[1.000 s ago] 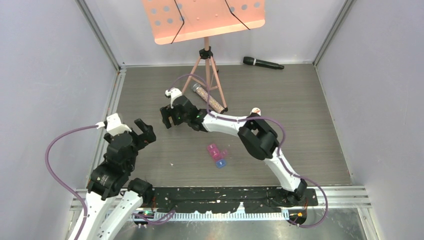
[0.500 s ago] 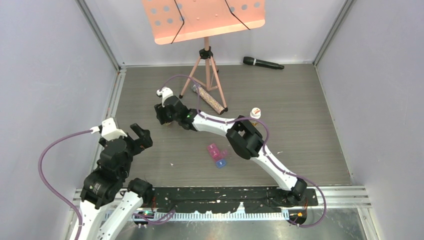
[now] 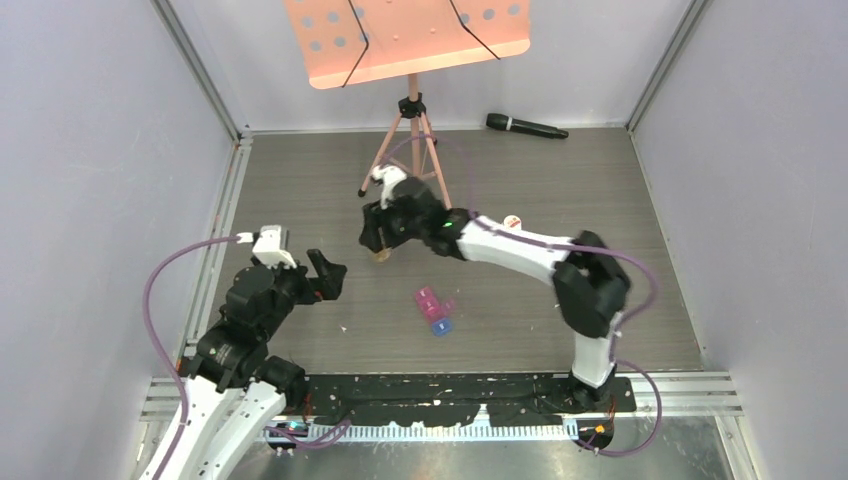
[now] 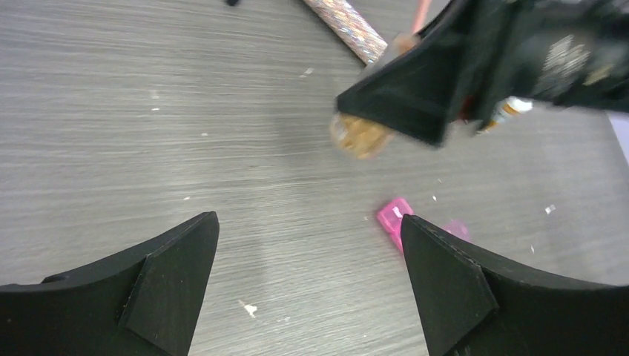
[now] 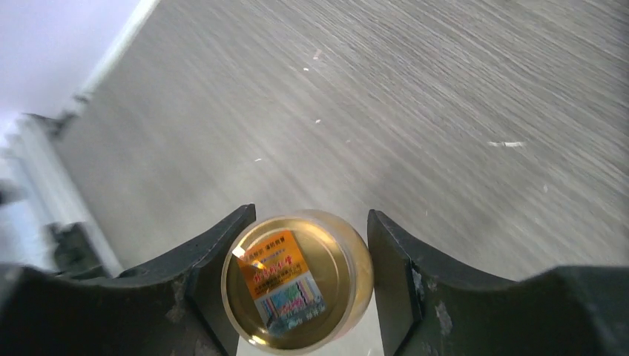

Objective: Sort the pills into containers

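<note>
The containers (image 3: 432, 308) are a small pink, purple and blue pill-box strip lying on the grey table; the pink end (image 4: 393, 216) shows in the left wrist view. My right gripper (image 3: 378, 240) is shut on a small round amber jar (image 5: 297, 285) with a gold lid and an orange label, up and left of the strip. The same jar (image 4: 360, 136) shows beneath the black fingers in the left wrist view. My left gripper (image 3: 325, 275) stands open and holds nothing, left of the strip. No loose pills can be made out.
A pink music stand on a tripod (image 3: 412, 140) stands at the back. A black microphone (image 3: 526, 126) lies at the back right. A small white bottle (image 3: 511, 222) stands behind the right arm. A clear tube of speckled beads (image 4: 345, 26) lies by the tripod.
My right gripper has closed on the amber jar and swung with it to the right, closer to the strip. The left arm has reached right towards the middle, still open.
</note>
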`<state>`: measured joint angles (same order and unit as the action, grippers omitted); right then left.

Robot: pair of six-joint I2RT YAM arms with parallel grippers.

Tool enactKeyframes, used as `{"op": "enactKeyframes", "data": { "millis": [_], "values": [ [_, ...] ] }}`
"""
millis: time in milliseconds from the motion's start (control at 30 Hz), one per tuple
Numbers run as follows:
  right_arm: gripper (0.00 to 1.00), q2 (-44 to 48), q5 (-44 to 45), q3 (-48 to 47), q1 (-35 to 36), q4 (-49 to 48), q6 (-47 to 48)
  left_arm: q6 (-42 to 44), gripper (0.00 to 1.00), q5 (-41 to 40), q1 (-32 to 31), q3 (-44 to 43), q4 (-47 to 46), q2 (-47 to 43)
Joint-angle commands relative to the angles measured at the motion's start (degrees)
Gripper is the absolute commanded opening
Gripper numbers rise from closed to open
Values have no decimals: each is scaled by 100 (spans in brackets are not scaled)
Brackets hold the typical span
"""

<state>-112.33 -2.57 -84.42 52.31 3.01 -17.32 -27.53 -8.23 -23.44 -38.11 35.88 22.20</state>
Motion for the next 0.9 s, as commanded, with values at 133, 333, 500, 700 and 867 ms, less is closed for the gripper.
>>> {"op": "enactKeyframes", "data": {
  "millis": [133, 333, 500, 700, 867],
  "values": [
    [32, 2405, -1653, 1018, -769, 171, -1039, 149, 93, 2302, -59, 346, -2424, 869],
    [33, 3055, -1816, 1323, -988, 384, -1292, 179, 93, 3411, -353, 489, -4211, 1478],
    [33, 3384, -1784, 1610, -1012, -21, -1633, 319, 93, 3278, -677, 481, -4866, 1894],
    [33, 3383, -2116, 1742, -1013, -574, -2448, 805, 81, 3958, -723, 519, -5424, 2463],
    [33, 3461, -2096, 1794, -1013, -781, -2851, 657, 63, 4030, -723, 566, -5950, 2767]
  ]
}}
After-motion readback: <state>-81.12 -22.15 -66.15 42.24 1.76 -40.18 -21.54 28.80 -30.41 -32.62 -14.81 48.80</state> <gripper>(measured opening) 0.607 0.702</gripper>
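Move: The pill bottle, already off the table in the right gripper with its middle just below the pads, is about 10 cm ahead of the left hand, 10 cm to its right and some 8 cm lower. The pill organizer lies on the table 5 cm back and 23 cm right of the left hand, 19 cm down. Counted from the right hand, the empty left gripper is about 10 cm back, 10 cm left and 8 cm higher, while the glitter tube lies 16 cm ahead, 10 cm right and 11 cm below. The right hand keeps its grip on the pill bottle and lifts it some 14 cm, going right and then back as well, rolling so that its left side rises and its fingers come nearer to level. The left hand sweeps about 16 cm to the right and rises a little to meet it, swinging some 45 degrees clockwise with its fingertips tipping up to face the bottle, and late on its open fingers begin to close around the bottle's lower end, without a clear touch yet. ##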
